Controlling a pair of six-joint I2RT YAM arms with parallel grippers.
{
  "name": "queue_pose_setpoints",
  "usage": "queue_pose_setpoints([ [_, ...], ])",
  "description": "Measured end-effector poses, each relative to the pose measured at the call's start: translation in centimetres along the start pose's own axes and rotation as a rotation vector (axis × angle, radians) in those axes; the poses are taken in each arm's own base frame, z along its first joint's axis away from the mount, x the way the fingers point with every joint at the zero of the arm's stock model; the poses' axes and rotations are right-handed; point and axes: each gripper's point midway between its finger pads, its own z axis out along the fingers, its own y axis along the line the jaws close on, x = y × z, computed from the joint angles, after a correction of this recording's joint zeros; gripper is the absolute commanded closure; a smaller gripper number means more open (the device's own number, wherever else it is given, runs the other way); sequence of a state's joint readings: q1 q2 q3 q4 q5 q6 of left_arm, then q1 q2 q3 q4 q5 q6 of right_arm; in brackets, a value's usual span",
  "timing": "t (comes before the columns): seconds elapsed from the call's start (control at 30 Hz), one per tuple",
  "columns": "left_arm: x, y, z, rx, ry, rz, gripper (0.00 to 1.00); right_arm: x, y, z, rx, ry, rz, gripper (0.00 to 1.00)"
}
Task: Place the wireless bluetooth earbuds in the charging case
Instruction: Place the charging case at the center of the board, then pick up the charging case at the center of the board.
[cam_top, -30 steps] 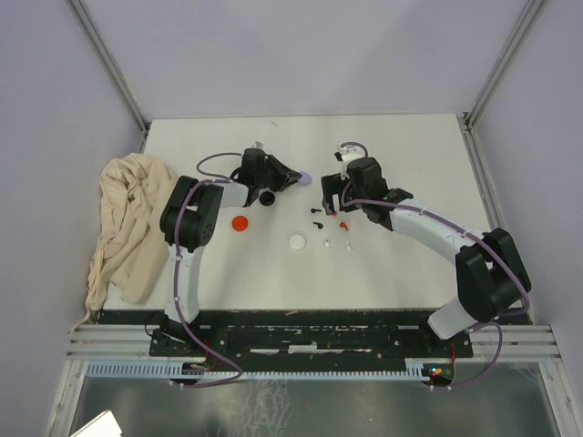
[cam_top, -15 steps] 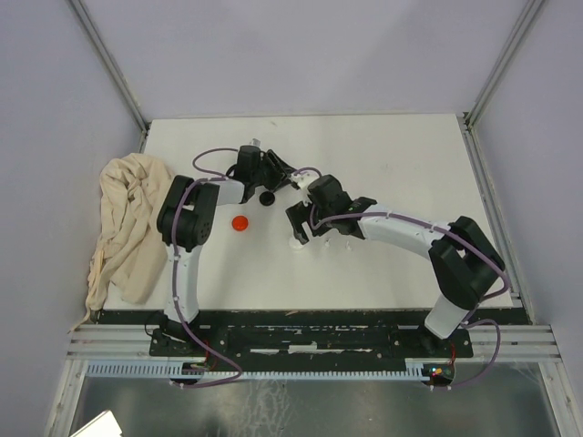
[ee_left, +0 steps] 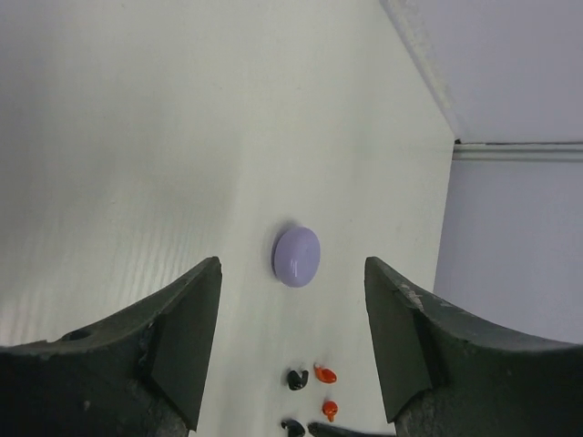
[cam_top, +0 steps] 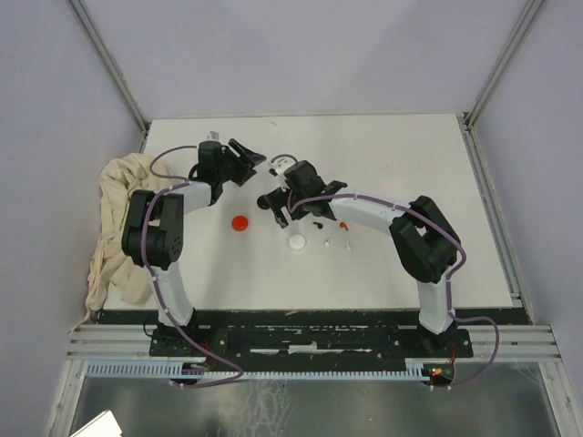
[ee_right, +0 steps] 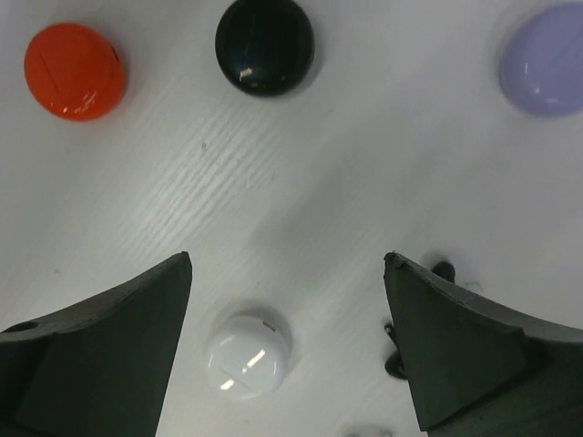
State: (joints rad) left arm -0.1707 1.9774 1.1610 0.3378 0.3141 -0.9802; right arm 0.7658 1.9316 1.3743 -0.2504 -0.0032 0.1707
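Observation:
Four round charging cases lie on the white table: red [ee_right: 75, 71], black [ee_right: 265, 45], lilac [ee_right: 547, 59] and white [ee_right: 246, 353]. Tiny earbuds lie to their right: black [ee_left: 297, 379], red [ee_left: 325, 373] and white [cam_top: 326, 243]. My right gripper [ee_right: 287, 264] hangs open above the table, the white case just below its gap and black earbuds [ee_right: 442, 270] by its right finger. My left gripper [ee_left: 291, 296] is open and empty, facing the lilac case [ee_left: 296, 256] from a distance. In the top view the right gripper [cam_top: 276, 208] sits between the black case and the white case [cam_top: 297, 241].
A crumpled beige cloth [cam_top: 127, 228] lies along the table's left edge. The left gripper [cam_top: 255, 162] is near the back left of the table [cam_top: 410, 164]. Grey walls and metal posts enclose the table.
The left gripper has opened and drawn back to the left, away from the lilac case. The right gripper has swung left from the earbuds to above the cases.

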Motion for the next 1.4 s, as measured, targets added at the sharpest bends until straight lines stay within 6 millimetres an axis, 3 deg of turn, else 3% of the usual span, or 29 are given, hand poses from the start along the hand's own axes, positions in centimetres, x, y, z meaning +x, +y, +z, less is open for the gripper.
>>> queue_pose_setpoints([
  [0.13, -2.5, -0.6, -3.8, 0.033, -0.084, -0.002, 0.30, -1.6, 0.1, 3.1, -0.007, -0.001, -0.046, 0.05],
  [0.2, -2.6, -0.3, -5.3, 0.043, -0.111, -0.004, 0.30, -2.2, 0.1, 4.4, -0.013, 0.002, -0.078, 0.05],
  [0.5, 2.0, 3.2, -9.7, 0.015, -0.096, -0.052, 0.30, -3.5, -0.5, 7.4, 0.008, 0.032, -0.185, 0.04],
  [0.73, 2.3, 2.5, -12.8, 0.048, -0.145, -0.037, 0.30, -3.0, -0.8, 8.7, 0.008, 0.056, -0.233, 0.04],
  [1.03, 0.8, 1.2, -14.8, 0.088, -0.207, -0.026, 0.29, -4.2, -0.9, 9.9, 0.008, 0.040, -0.266, 0.04],
  [1.4, 0.4, 2.2, -15.5, 0.065, -0.222, -0.041, 0.29, -5.0, -2.0, 10.9, 0.016, 0.025, -0.252, 0.08],
])
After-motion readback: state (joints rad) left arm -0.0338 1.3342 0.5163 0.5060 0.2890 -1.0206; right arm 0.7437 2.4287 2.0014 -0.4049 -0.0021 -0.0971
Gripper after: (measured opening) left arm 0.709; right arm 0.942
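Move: The black case lies about 9 cm ahead of the right hand, 7 cm to its left and 5 cm below. At that same level, the red case is some 2 cm ahead and 14 cm left, the white case roughly 3 cm back and 1 cm right, and the lavender case about 18 cm ahead and 3 cm right. From the left hand the black case is roughly 8 cm back, 2 cm right and 6 cm below. Still-open right hand reaches forward-left and down, about 12 cm, to the black case; left hand backs away left. ##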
